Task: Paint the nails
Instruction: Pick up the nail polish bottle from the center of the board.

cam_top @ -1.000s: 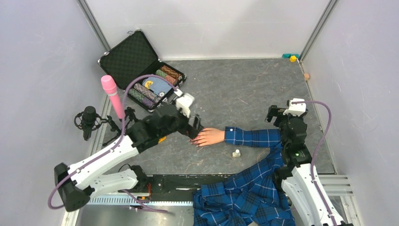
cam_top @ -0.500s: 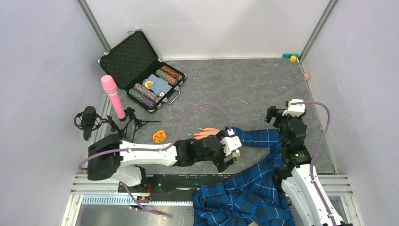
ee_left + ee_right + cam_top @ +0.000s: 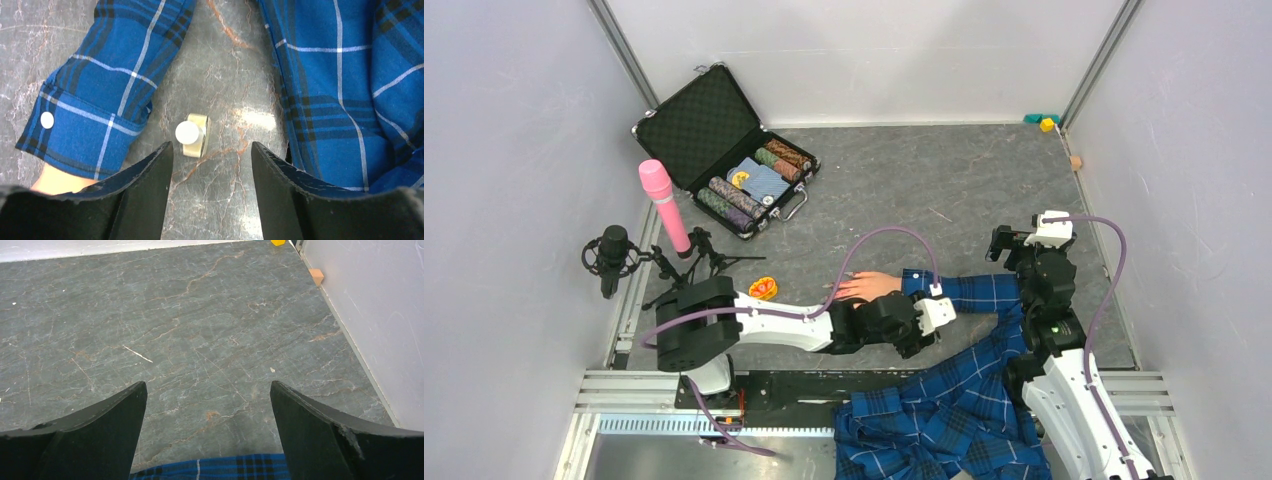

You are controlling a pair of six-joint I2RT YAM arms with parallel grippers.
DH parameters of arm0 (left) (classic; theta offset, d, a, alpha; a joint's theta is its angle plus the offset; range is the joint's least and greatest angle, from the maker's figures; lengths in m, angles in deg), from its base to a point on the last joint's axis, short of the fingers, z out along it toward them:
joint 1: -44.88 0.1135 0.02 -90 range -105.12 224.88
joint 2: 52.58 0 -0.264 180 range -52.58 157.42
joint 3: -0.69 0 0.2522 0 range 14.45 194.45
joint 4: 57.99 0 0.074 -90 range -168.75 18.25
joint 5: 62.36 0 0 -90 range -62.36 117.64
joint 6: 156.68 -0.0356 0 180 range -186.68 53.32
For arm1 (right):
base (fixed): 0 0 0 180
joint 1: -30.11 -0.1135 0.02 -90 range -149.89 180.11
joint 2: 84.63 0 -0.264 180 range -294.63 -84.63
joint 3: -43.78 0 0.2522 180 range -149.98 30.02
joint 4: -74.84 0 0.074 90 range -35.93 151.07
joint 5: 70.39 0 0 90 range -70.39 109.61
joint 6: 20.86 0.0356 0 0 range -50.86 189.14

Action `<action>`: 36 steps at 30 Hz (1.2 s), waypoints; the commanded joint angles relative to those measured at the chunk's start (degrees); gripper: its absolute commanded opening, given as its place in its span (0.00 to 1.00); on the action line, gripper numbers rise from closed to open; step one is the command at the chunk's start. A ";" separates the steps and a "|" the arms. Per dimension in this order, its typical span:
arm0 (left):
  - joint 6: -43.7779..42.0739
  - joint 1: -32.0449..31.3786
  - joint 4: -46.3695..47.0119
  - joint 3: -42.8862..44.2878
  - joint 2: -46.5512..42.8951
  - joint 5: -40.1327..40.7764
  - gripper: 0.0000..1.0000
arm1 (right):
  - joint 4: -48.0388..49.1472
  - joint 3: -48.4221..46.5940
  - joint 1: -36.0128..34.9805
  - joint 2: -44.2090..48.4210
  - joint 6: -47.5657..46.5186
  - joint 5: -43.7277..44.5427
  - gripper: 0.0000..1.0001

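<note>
The flesh-coloured mannequin hand (image 3: 865,286) lies on the grey table, fingers pointing left, in a blue plaid sleeve (image 3: 969,292). Its nails at the fingertips (image 3: 839,292) are reddish. My left gripper (image 3: 924,328) is open and empty, hovering just near of the sleeve cuff. In the left wrist view the gripper (image 3: 210,150) has a small clear bottle with a white cap (image 3: 193,136) just ahead of the gap between its fingers, beside the cuff (image 3: 95,115). My right gripper (image 3: 1007,243) is open and empty over bare table by the sleeve's upper part, as the right wrist view (image 3: 207,390) shows.
An open black case of poker chips (image 3: 724,150) stands at the back left. A pink microphone (image 3: 662,205), a black microphone on a stand (image 3: 612,255) and a small orange object (image 3: 764,288) are at the left. The shirt body (image 3: 944,420) hangs over the near edge.
My left arm has swung from the hand's fingertips to the right and nearer, and now reaches along the near side of the hand over the bottle. The right arm has not moved.
</note>
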State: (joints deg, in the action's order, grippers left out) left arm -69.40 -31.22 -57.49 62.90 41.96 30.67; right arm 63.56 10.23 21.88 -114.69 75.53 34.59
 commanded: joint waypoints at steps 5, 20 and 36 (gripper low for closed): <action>-1.82 -0.14 3.27 4.59 1.96 1.15 0.58 | 1.48 0.01 0.05 0.43 0.12 -0.95 0.98; -1.10 -0.22 1.47 7.17 5.35 1.70 0.48 | 1.23 -0.07 0.07 0.43 0.24 -1.19 0.98; 0.53 -0.54 0.05 8.77 7.97 3.55 0.02 | 1.04 -0.21 0.13 0.32 0.22 -1.41 0.98</action>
State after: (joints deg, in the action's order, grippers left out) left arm -69.57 -31.39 -59.17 70.06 50.03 32.18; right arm 63.53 10.23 21.88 -114.67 75.53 33.67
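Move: The nail polish bottle stands on the table about 1 cm ahead of the left hand's point, 3 cm to its right and 4 cm below. The plaid sleeve's cuff lies some 10 cm ahead of that hand and about 1 cm to its right. The model hand is 10 cm ahead and 11 cm left, both roughly 5 cm down. From the idle right hand, the bottle is about 15 cm back, 23 cm left and 15 cm below. The nail polish bottle's white cap is what the left hand closes on: the half-open fingers ease some 2.5 cm to the right and about 1 cm forward over it, nearly level at first and narrowing slowly. They then sink close to 2 cm, one finger on each side of the cap, and pinch it, the wrist barely turning. ##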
